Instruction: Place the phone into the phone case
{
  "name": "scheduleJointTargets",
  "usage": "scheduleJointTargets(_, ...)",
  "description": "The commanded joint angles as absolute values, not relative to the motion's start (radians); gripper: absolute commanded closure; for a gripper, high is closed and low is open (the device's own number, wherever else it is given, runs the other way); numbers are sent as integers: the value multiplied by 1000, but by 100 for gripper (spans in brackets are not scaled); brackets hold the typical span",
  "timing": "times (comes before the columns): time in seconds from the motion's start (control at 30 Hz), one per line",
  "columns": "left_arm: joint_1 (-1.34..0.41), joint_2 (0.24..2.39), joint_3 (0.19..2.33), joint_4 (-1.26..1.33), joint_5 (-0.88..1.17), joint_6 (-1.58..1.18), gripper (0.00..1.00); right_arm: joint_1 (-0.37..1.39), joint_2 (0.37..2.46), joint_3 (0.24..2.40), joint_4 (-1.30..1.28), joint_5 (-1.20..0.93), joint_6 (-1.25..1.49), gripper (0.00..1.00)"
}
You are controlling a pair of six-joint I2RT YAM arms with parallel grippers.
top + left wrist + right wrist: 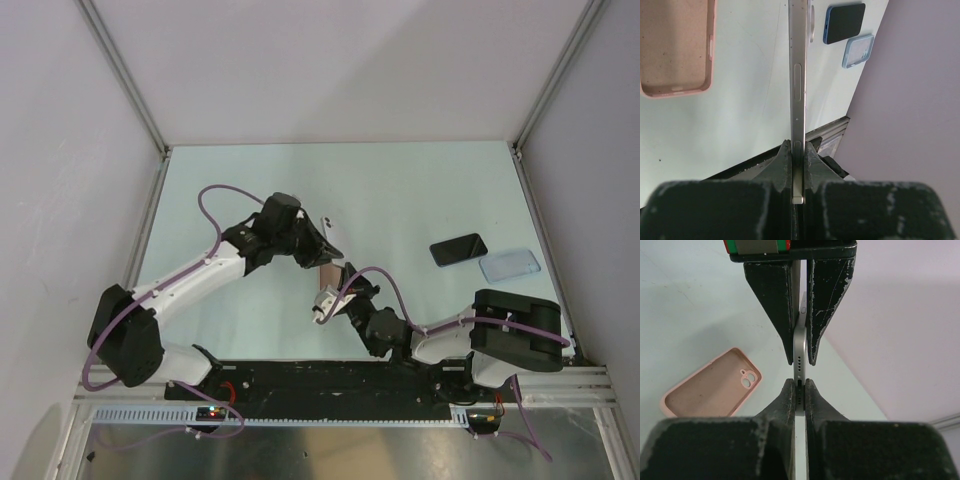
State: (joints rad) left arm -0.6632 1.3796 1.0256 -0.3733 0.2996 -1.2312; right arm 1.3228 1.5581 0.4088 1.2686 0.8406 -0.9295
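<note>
A slim silver phone (798, 75) is held edge-on above the table between both grippers. My left gripper (798, 150) is shut on one end of it. My right gripper (799, 385) is shut on the same end, the one with the port and speaker holes (799, 352). The left gripper's black fingers (775, 300) show from above in the right wrist view, pinching the same phone. An empty pink phone case (712, 387) lies open side up on the table beside and below the phone, also in the left wrist view as the pink case (675, 47).
A dark phone in a blue case (458, 249) and a clear bluish case (509, 264) lie at the table's right side. Both arms meet near the middle front (328, 275). Grey walls close in the table on three sides.
</note>
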Motion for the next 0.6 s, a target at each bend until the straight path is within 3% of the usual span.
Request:
scheduleJointTargets(0.0, -662, 1320, 1043, -348, 325, -1213, 100, 1319, 1540, 443, 1372, 852, -913, 100)
scheduleJointTargets(0.23, -661, 1314, 1039, -348, 310, -1198, 91, 1318, 1516, 443, 1321, 842, -858, 100)
scheduleJointTargets(0.37, -662, 1308, 1043, -347, 297, -1182, 65, 1311, 1470, 439, 1231, 838, -773, 100)
scheduleJointTargets(0.57, -660, 1310, 1060, -347, 256, -1143, 39, 1259, 1345, 434, 995, 788, -527, 100)
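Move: Both hands hold the white phone on edge near its port end; its middle lies about 6 cm ahead of the right hand and 2 cm left. The open pink phone case lies roughly 9 cm ahead of the right hand, 4 left and 16 below, and about 6 ahead of the left hand, 1 left and 17 below. The black phone lies some 35 cm right of the pink case and 6 farther out. The left fingers open about halfway, releasing the white phone; the right keeps its pinch, tipping down some 10 degrees. ##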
